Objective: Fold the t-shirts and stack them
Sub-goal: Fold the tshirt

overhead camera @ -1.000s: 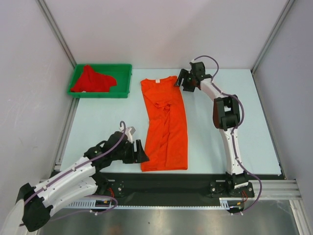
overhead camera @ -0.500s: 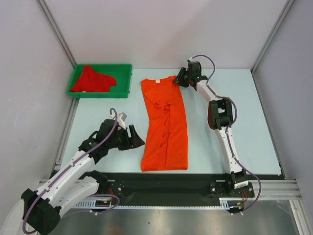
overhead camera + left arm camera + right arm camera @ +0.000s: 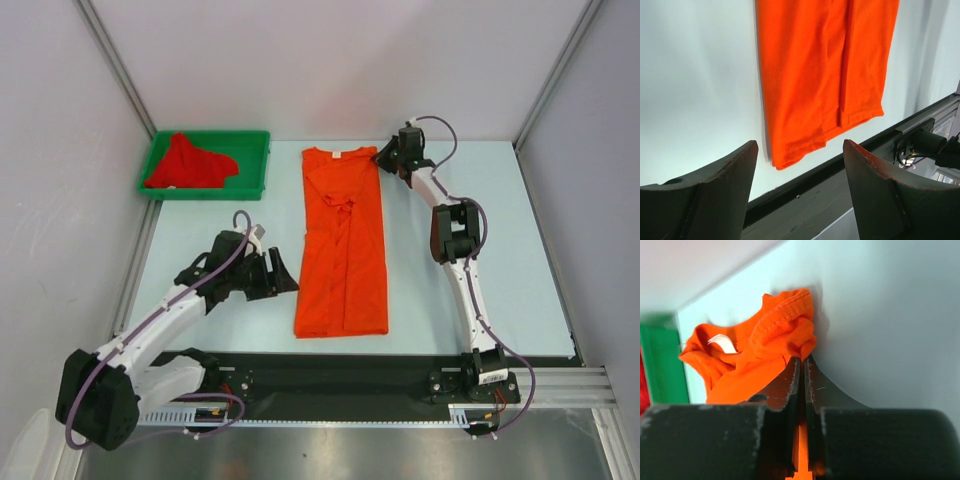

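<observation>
The orange t-shirt (image 3: 343,250) lies as a long folded strip down the middle of the table, neck at the far end. My right gripper (image 3: 382,158) is shut on its far right shoulder corner; in the right wrist view the bunched orange cloth (image 3: 775,335) and white neck label (image 3: 722,343) sit just past the closed right gripper (image 3: 803,359). My left gripper (image 3: 290,285) stands open beside the shirt's lower left edge, apart from it. The left wrist view shows the hem (image 3: 820,75) beyond the open left gripper (image 3: 800,145). The red t-shirt (image 3: 190,163) lies crumpled in the tray.
A green tray (image 3: 255,140) stands at the far left corner of the table; its wall (image 3: 660,365) shows in the right wrist view. A black rail (image 3: 350,370) runs along the near table edge. Frame posts rise at both far corners.
The right gripper closed on the shirt's shoulder corner and drew it right and back, straightening the strip. The left gripper moved away from the near edge, still open.
</observation>
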`<state>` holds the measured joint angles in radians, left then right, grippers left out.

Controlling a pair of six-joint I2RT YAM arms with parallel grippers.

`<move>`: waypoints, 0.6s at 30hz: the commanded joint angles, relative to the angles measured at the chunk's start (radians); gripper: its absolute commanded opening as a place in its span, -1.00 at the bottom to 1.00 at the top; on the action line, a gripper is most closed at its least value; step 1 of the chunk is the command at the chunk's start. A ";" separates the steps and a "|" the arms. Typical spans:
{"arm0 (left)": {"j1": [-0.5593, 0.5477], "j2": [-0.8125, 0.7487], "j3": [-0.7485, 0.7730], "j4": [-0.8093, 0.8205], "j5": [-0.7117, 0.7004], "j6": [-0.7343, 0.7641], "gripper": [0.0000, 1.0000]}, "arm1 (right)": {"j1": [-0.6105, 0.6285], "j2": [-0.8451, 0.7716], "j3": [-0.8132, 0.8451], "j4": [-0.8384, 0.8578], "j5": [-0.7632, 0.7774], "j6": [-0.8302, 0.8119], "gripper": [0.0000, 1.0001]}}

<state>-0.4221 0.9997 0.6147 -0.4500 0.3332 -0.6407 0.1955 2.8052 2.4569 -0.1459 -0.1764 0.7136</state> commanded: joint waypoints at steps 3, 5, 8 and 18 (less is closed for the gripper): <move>0.009 0.148 0.060 0.115 0.072 0.012 0.50 | -0.057 0.092 0.085 0.091 -0.020 0.081 -0.82; 0.011 0.183 0.066 0.152 0.079 0.015 0.50 | -0.056 0.094 0.085 0.094 -0.032 0.080 -0.73; 0.011 0.253 0.080 0.163 0.096 0.022 0.48 | -0.059 0.074 0.086 0.068 -0.066 0.070 -0.45; 0.034 0.370 0.053 0.155 0.141 0.076 0.43 | -0.152 -0.188 -0.010 -0.323 -0.132 -0.063 0.43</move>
<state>-0.4061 1.3396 0.6498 -0.3157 0.4236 -0.6159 0.0975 2.7552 2.4817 -0.2749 -0.2821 0.7212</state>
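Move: At the right fingertips, closed, is the t-shirt's far-right collar corner, to be taken about 3 cm ahead and 4 cm right; the neck label lies some 10 cm left, level with it. From the left hand, open and empty, the near-left hem corner is about 7 cm back, 2 cm right and 9 cm below; the near-right hem corner is equally far back and some 21 cm right. Dragging the pinched collar corner forward and to the right, the right hand goes about 4–5 cm, then opens wide, lets the cloth go and backs off, rising a little and easing farther right. Meanwhile the left hand sinks some 5 cm towards the near-left end of the t-shirt, drifting slightly forward and right, its open fingers tipping about 10 degrees steeper. ##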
